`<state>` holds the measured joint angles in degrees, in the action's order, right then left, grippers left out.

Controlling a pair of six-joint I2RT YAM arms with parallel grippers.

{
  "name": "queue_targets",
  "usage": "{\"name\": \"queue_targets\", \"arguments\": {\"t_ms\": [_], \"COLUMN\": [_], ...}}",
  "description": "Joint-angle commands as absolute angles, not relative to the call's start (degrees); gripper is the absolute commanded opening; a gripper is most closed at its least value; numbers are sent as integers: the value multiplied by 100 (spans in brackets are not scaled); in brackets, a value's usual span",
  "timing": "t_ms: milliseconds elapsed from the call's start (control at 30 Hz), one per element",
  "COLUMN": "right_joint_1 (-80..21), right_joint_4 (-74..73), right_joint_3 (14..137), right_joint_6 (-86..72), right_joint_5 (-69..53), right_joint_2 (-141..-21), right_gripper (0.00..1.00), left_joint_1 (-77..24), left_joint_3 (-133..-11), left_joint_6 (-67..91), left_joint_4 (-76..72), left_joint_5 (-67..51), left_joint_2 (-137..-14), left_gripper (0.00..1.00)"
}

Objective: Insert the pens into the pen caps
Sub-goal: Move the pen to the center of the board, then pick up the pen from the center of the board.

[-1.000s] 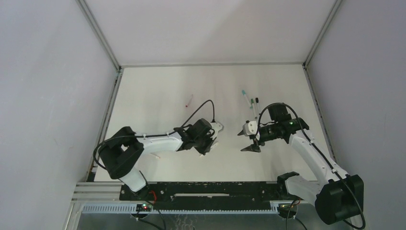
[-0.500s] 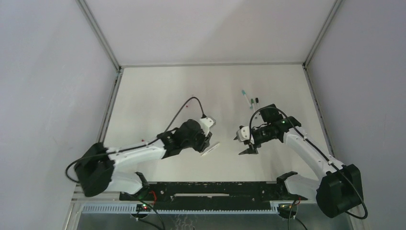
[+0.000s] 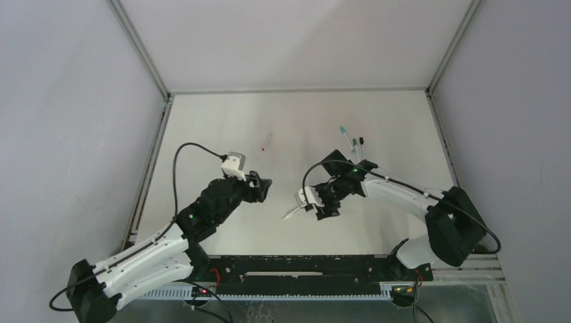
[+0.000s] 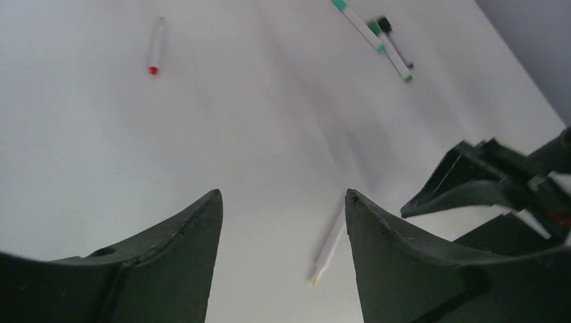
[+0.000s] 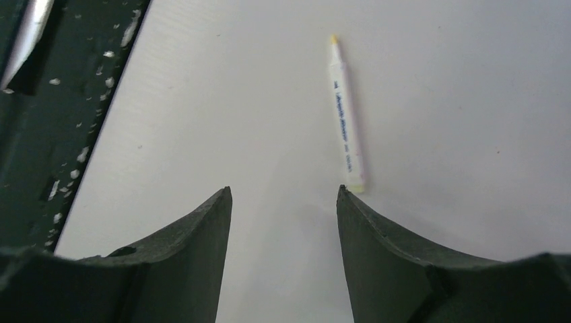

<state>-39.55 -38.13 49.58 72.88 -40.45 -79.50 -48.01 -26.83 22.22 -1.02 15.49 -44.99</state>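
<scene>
A white pen with a yellow tip (image 3: pixel 291 213) lies loose on the table between the two arms; it shows as the pen (image 4: pixel 330 245) in the left wrist view and the pen (image 5: pixel 347 121) in the right wrist view. My left gripper (image 3: pixel 264 187) (image 4: pixel 283 195) is open and empty, up and left of it. My right gripper (image 3: pixel 313 210) (image 5: pixel 284 190) is open and empty, its right fingertip (image 5: pixel 342 195) just short of the pen's near end. A red-ended pen (image 3: pixel 266 140) (image 4: pixel 156 46) lies farther back. Three pens with teal, green and black ends (image 3: pixel 351 143) (image 4: pixel 376 32) lie together at the back right. No loose pen caps show.
The black mounting rail (image 3: pixel 289 267) (image 5: pixel 47 101) runs along the near table edge, close to the right gripper's left side. Grey walls (image 3: pixel 81 134) enclose the table on the left, right and back. The right gripper's fingers (image 4: pixel 485 182) show at the right of the left wrist view.
My left gripper has opened and drawn back to the left, leaving the yellow-tipped pen on the table. My right gripper has swung left and down toward that pen.
</scene>
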Motion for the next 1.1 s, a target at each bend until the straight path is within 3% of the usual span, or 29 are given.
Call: {"name": "queue_targets", "arguments": {"t_ms": [0, 367, 900, 1067], "right_joint_1": [-4359, -5046, -5124, -5126], "right_joint_4": [-3458, -3208, -3744, -4045], "right_joint_3": [5494, 6272, 6687, 6797], "right_joint_6": [6892, 6234, 6230, 6220], "right_joint_5": [-3327, -2366, -1963, -1854], "right_joint_2": [-8492, -9803, -10573, -10819], "right_gripper": [64, 56, 43, 33], "left_joint_1": [-4634, -4585, -4584, -4585], "left_joint_3": [-2436, -1867, -1692, -1387], "left_joint_6": [2823, 3044, 3209, 3472], "left_joint_4": [210, 571, 518, 230], "left_joint_5": [2364, 2948, 2748, 2632], "left_joint_2": [-3812, -2397, -2176, -1916], "left_gripper": [72, 74, 74, 73]}}
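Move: The uncapped pen lies on the board about 6 cm to my right hand's left, 3 cm ahead and 7 cm below, its tip towards my left side. The red pen is roughly 30 cm ahead and 17 cm left of this hand; the green capped pen is some 26 cm ahead and 14 cm to its right. From my left hand, the uncapped pen lies about 8 cm right, 3 cm back and 16 cm down. I take my empty right hand down about 7 cm, left 5 cm and a little forward to the uncapped pen, first mostly leftward, then sinking, while the fingers tip some 20 degrees steeper. They close about halfway and straddle the barrel behind its middle, on the end away from the tip. My empty left hand, still open, draws about 7 cm left out of the way and turns counter-clockwise. ##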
